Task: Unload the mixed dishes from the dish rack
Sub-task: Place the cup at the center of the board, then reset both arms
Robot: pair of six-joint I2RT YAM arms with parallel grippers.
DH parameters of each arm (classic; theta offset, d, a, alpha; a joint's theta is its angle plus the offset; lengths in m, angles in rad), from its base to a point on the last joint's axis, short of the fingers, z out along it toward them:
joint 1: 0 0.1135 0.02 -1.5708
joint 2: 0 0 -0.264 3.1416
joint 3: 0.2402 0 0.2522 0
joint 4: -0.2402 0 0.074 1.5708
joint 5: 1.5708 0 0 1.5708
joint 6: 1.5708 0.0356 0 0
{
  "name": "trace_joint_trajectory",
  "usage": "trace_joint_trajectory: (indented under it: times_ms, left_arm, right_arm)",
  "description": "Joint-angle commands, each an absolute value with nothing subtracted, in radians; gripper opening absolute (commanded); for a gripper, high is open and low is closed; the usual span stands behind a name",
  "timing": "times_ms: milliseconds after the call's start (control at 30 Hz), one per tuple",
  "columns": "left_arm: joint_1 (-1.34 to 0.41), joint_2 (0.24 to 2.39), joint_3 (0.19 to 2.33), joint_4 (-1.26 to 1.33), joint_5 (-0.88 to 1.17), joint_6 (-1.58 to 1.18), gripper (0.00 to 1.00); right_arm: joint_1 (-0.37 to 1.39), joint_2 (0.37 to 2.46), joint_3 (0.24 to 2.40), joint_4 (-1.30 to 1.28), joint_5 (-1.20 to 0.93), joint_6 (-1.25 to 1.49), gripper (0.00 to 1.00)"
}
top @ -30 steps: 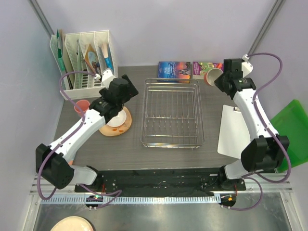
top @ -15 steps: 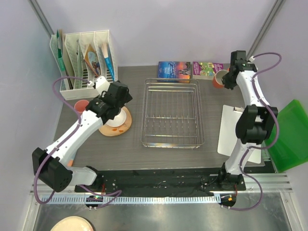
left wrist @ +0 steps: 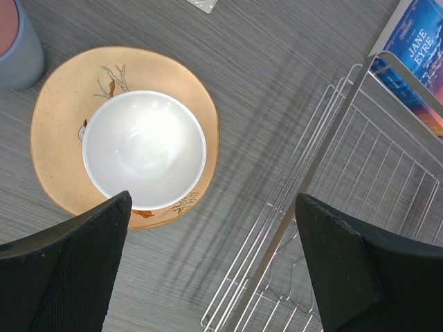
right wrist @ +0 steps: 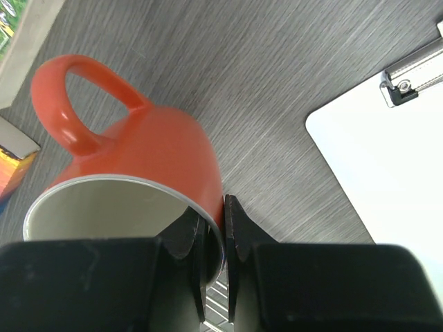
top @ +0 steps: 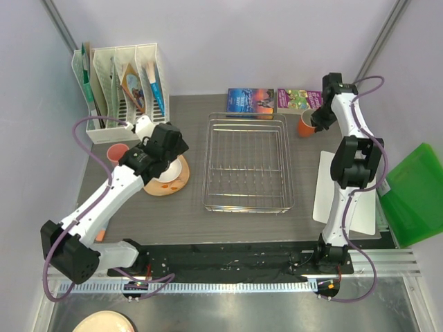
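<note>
The silver wire dish rack (top: 246, 162) stands empty at the table's middle; its left rim shows in the left wrist view (left wrist: 332, 138). My right gripper (top: 316, 119) is shut on the rim of the orange handled mug (top: 306, 124), one finger inside and one outside (right wrist: 214, 214), right of the rack's far corner. The white bowl sits on the light orange floral plate (left wrist: 59, 117) left of the rack. My left gripper (left wrist: 211, 207) is open and empty above them (top: 169, 149). A pink cup (top: 116, 153) sits inside a light blue one (left wrist: 21, 55).
A white slotted file organiser (top: 124, 79) stands at the back left. Two books (top: 250, 100) lie behind the rack. A white clipboard (top: 342, 187) lies at the right, a green board (top: 415, 194) beyond the table edge.
My right gripper has lowered the mug at the back right. My left arm has drawn back slightly to the left over the bowl.
</note>
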State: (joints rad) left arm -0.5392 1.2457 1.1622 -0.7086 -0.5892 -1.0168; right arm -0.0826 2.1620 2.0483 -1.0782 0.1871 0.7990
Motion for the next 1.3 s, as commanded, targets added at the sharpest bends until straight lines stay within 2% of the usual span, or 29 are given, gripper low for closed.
trace_joint_trajectory:
  times_ms: [0, 300, 333, 533, 667, 1133, 1200, 1267]
  left_arm:
    - [-0.541, 1.230, 1.154, -0.701, -0.584, -1.025, 0.99]
    - [-0.541, 1.249, 1.150, -0.698, -0.569, -1.019, 0.99]
    - [-0.541, 1.249, 1.150, -0.696, -0.566, -1.017, 0.98]
    - [-0.543, 1.264, 1.152, -0.696, -0.557, -0.997, 0.98]
    - [-0.543, 1.266, 1.154, -0.687, -0.545, -0.979, 0.98]
    - [-0.543, 1.258, 1.141, -0.635, -0.460, -0.894, 1.00]
    - [-0.543, 1.252, 1.123, -0.606, -0.446, -0.896, 1.00]
    - [-0.543, 1.259, 1.120, -0.607, -0.445, -0.900, 1.00]
  right_arm:
    - [-0.080, 2.180, 2.103, -1.114, 0.152, 0.773, 0.01]
    - [-0.080, 2.209, 2.033, -1.100, 0.166, 0.738, 0.02]
    - [-0.080, 2.206, 2.028, -1.092, 0.160, 0.736, 0.04]
    - [-0.078, 2.181, 2.011, -1.065, 0.118, 0.724, 0.34]
    - [-0.072, 2.132, 2.014, -1.051, 0.110, 0.727, 0.44]
    - [-0.042, 1.869, 2.077, -1.051, 0.025, 0.799, 0.56]
    - [-0.017, 1.807, 2.050, -0.990, 0.054, 0.813, 0.56]
    - [0.044, 1.660, 1.912, -0.828, 0.087, 0.850, 0.57]
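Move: The right gripper, pinching the orange cup by its rim, has the bare table spot for the cup about 12 cm below, some 4 cm to its left and 2 cm back. From the same hand, the purple book lies some 13 cm ahead and 4 cm left, the dish rack's middle about 12 cm back and 26 cm left, and the clipboard roughly 22 cm back and 6 cm right. From the left gripper, that spot is about 13 cm ahead, 45 cm right and 22 cm below. Lower the right gripper about 4 cm with the cup, easing slightly back, to bring the cup down to the table beyond the rack's right side. Open the fingers to a bit over half to let go of the rim, then lift away some 16 cm, drifting left and tilting the fingertips up and forward. Let the empty, wide-open left gripper sink and drift right a little. ##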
